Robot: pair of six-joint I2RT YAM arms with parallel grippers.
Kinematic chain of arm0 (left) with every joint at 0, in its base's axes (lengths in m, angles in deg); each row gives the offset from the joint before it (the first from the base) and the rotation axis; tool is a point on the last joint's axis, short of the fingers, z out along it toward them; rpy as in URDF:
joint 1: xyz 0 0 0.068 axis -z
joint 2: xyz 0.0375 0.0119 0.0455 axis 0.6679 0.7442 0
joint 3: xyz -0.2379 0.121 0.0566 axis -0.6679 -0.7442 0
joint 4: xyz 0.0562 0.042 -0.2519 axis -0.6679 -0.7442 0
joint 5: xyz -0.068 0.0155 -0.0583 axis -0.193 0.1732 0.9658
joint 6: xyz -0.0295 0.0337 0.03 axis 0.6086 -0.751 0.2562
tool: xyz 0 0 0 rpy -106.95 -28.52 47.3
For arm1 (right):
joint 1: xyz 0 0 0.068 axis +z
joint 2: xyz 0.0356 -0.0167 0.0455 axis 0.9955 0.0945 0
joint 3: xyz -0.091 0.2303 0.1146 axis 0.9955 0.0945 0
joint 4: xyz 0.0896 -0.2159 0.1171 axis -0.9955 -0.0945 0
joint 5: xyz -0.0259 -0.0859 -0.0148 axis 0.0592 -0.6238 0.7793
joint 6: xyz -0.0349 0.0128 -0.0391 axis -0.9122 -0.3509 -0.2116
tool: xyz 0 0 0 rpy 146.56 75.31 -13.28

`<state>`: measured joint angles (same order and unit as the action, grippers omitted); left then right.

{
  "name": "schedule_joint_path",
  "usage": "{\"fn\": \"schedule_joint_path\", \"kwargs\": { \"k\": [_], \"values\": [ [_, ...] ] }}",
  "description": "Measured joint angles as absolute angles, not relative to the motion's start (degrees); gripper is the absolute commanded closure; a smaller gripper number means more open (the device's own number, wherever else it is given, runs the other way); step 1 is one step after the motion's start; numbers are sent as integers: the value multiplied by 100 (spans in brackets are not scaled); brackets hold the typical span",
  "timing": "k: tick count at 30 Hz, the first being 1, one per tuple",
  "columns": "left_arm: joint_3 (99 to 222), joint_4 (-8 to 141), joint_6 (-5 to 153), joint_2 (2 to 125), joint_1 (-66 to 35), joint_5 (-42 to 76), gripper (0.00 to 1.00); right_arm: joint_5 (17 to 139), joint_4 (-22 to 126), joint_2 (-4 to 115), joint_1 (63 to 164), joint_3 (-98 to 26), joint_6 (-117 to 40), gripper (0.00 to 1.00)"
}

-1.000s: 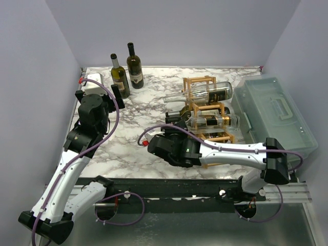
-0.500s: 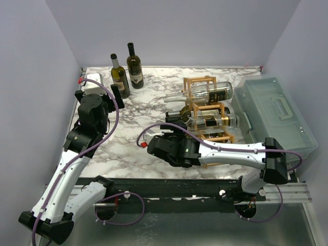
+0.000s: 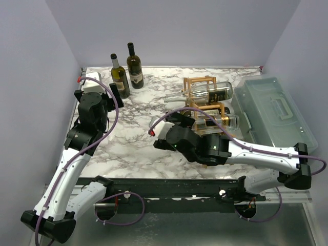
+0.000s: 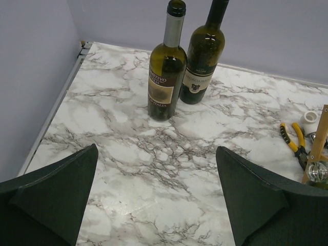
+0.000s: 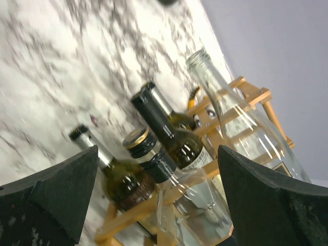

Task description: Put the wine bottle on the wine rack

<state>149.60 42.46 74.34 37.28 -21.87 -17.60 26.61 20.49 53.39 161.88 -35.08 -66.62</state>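
Note:
The wooden wine rack (image 3: 207, 108) stands right of centre and holds several bottles lying on their sides, among them a clear bottle (image 3: 206, 94) on top. Two dark wine bottles stand upright at the back left: one with a silver capsule (image 3: 120, 77) and one with a black capsule (image 3: 135, 67). My left gripper (image 3: 118, 95) is open and empty just in front of them; both (image 4: 166, 77) (image 4: 203, 59) show ahead of its fingers (image 4: 156, 200). My right gripper (image 3: 180, 124) is open and empty at the rack's left end, facing the bottle necks (image 5: 154, 154) in the rack (image 5: 246, 92).
A translucent grey-green lidded box (image 3: 277, 115) stands right of the rack. A white block (image 3: 94, 82) sits at the back left corner. Yellow-handled pliers (image 4: 293, 139) lie on the marble behind the rack. Purple walls close in the table.
My right arm has swung its elbow out to the right, and its gripper has moved right and back, up to the rack's left end. The left arm has barely moved.

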Motion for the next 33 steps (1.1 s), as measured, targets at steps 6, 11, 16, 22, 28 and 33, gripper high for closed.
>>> {"fn": "schedule_joint_path", "kwargs": {
  "k": [6,11,16,22,28,33],
  "values": [
    [14960,4268,7526,3951,-2421,-1509,1,2792,3238,4779,16105,-3425,-6150,0],
    [14982,4285,7716,4354,-2670,-1094,1,2993,3786,4670,15628,-3427,-5615,0],
    [15404,4237,8094,5057,-2961,-506,1,3566,3856,4593,14859,-3427,-5117,0],
    [16475,4154,8315,5901,-3042,-326,1,4180,3985,4366,14190,-3429,-4690,0],
    [17738,4161,8140,6911,-3147,-342,1,4757,4005,4377,13845,-3434,-4417,0],
    [18519,4145,7941,7798,-3483,-357,1,4932,4003,4370,13759,-3434,-4365,0]
  ]
}}
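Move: For the left hand, the nearer wine bottle stands about 18 cm ahead and 3 cm to the right, its middle some 25 cm below; the farther wine bottle is about 6 cm beyond it and 7 cm to its right. That nearer bottle lies roughly 30 cm ahead and 26 cm left of the right hand. From the right hand, the capped clear bottle's middle is about 3 cm ahead and 14 cm right, the long-necked clear bottle's 16 cm ahead and 12 cm right. The left hand, open, reaches some 18 cm forward to the nearer wine bottle's neck, first dipping about 4 cm, then rising to slightly above its starting height, its left side tilting down a little. Meanwhile the right hand, already open, rises about 10 cm from the capped clear bottle, swings forward with a slight rightward shift, and rolls nearly 50 degrees, left side up, before easing to a stop above the rack's left side. ##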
